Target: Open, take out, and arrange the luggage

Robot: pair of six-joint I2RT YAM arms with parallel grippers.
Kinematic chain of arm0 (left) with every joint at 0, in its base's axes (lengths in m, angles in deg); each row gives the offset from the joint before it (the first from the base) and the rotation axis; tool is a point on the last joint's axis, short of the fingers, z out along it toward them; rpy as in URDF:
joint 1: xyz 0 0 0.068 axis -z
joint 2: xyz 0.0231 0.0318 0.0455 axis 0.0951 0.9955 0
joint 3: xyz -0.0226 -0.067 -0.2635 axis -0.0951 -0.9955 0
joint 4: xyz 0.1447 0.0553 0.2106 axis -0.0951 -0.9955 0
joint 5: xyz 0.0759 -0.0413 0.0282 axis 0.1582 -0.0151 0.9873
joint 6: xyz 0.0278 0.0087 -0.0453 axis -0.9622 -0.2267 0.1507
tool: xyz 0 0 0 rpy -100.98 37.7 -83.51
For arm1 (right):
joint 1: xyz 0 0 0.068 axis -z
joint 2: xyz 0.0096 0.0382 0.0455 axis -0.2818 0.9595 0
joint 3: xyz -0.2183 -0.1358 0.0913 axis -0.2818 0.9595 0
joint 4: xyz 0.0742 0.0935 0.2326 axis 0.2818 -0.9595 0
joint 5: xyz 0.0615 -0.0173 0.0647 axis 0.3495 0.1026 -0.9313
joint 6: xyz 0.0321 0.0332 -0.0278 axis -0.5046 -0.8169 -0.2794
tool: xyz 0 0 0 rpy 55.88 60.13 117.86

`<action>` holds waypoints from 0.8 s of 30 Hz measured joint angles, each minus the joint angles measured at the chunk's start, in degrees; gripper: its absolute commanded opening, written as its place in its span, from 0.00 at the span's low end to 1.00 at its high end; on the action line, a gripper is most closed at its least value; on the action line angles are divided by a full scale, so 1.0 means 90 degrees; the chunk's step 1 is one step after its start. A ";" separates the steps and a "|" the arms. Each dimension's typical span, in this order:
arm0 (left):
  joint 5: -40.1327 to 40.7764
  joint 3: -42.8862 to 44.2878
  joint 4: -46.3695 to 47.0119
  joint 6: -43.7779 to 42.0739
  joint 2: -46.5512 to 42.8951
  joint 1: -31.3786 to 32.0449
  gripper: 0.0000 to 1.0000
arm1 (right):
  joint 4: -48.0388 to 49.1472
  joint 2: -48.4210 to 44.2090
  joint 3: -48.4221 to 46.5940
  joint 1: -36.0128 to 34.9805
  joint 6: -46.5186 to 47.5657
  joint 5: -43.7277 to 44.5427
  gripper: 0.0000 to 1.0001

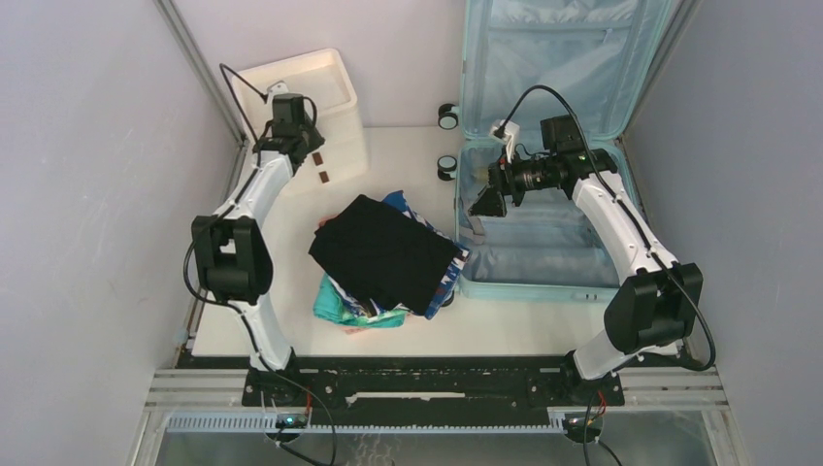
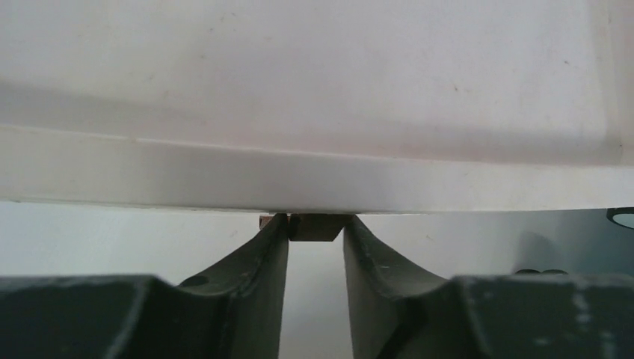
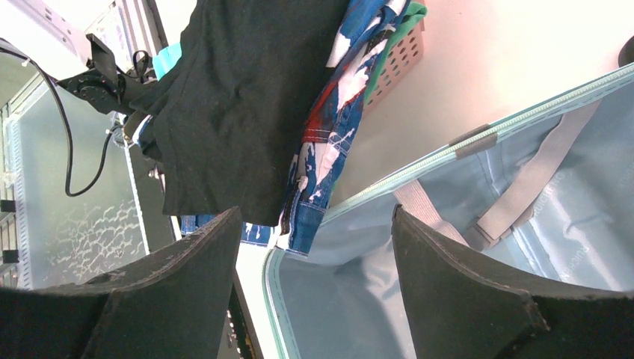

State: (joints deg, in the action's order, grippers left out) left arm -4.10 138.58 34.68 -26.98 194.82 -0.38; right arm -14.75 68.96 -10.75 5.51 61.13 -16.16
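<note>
The luggage (image 1: 543,254) is a pale blue suitcase that lies open at the right, its lid (image 1: 563,58) leaning on the back wall. Its lined lower half (image 3: 583,224) holds only grey straps (image 3: 523,187). My right gripper (image 1: 482,206) hovers over the left side of that lower half, open and holding nothing (image 3: 314,212). My left gripper (image 1: 312,155) is at the front of the white drawer box (image 1: 311,92). Its fingertips (image 2: 315,218) stand narrowly apart around a small brown handle (image 2: 321,230) under the box's white edge. Whether they press on it does not show.
A pile of clothes (image 1: 388,254), topped by a black garment, lies mid-table on a pink basket (image 3: 400,60), just left of the suitcase. Two suitcase wheels (image 1: 447,116) stick out toward the drawer box. Grey walls close in on both sides.
</note>
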 measured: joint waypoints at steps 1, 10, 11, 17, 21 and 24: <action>0.0002 0.0046 -0.0032 -0.0002 0.0022 0.0005 0.28 | 0.0000 0.0000 0.0000 0.0000 -0.0002 -0.0002 0.80; 0.0063 0.0233 -0.0206 -0.0036 0.0087 0.0024 0.00 | 0.0002 0.0000 0.0000 0.0002 -0.0007 -0.0024 0.80; 0.0061 0.0238 -0.0221 -0.0061 0.0087 0.0024 0.00 | 0.0002 0.0002 0.0000 0.0002 -0.0007 -0.0024 0.80; 0.0053 0.0238 -0.0221 -0.0199 0.0085 0.0034 0.00 | 0.0002 0.0000 0.0000 0.0019 -0.0005 -0.0019 0.80; 0.0039 -0.0007 -0.0063 -0.0408 -0.0073 0.0080 0.00 | 0.0002 0.0000 0.0000 0.0097 -0.0005 -0.0017 0.80; -0.0039 -0.0508 0.0051 -0.0505 -0.0478 0.0129 0.00 | 0.0005 0.0000 0.0000 0.0192 -0.0002 -0.0010 0.80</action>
State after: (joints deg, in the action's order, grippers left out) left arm -4.45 134.02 35.14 -31.53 190.51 0.78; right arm -14.71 68.96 -10.75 7.24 61.10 -16.25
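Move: Right at the left fingertips, about 1 cm ahead and level, is the brown handle of the white cabinet's top drawer, standing between the half-open pads. The middle handle is some 7 cm straight below it. The pile of clothes on the pink basket lies roughly 26 cm back, 17 cm right and 12 cm below the left hand. From the right hand, the top handle lies about 21 cm ahead, 36 cm left and 4 cm lower. Closing the left fingers from nearly half open to shut, the hand stays in place at the cabinet front and pinches the top drawer's brown handle. Only near the end does it pull straight back towards the base, about 2 cm and gathering speed, keeping its grip on the handle, with the wrist rolling barely 5 degrees. ##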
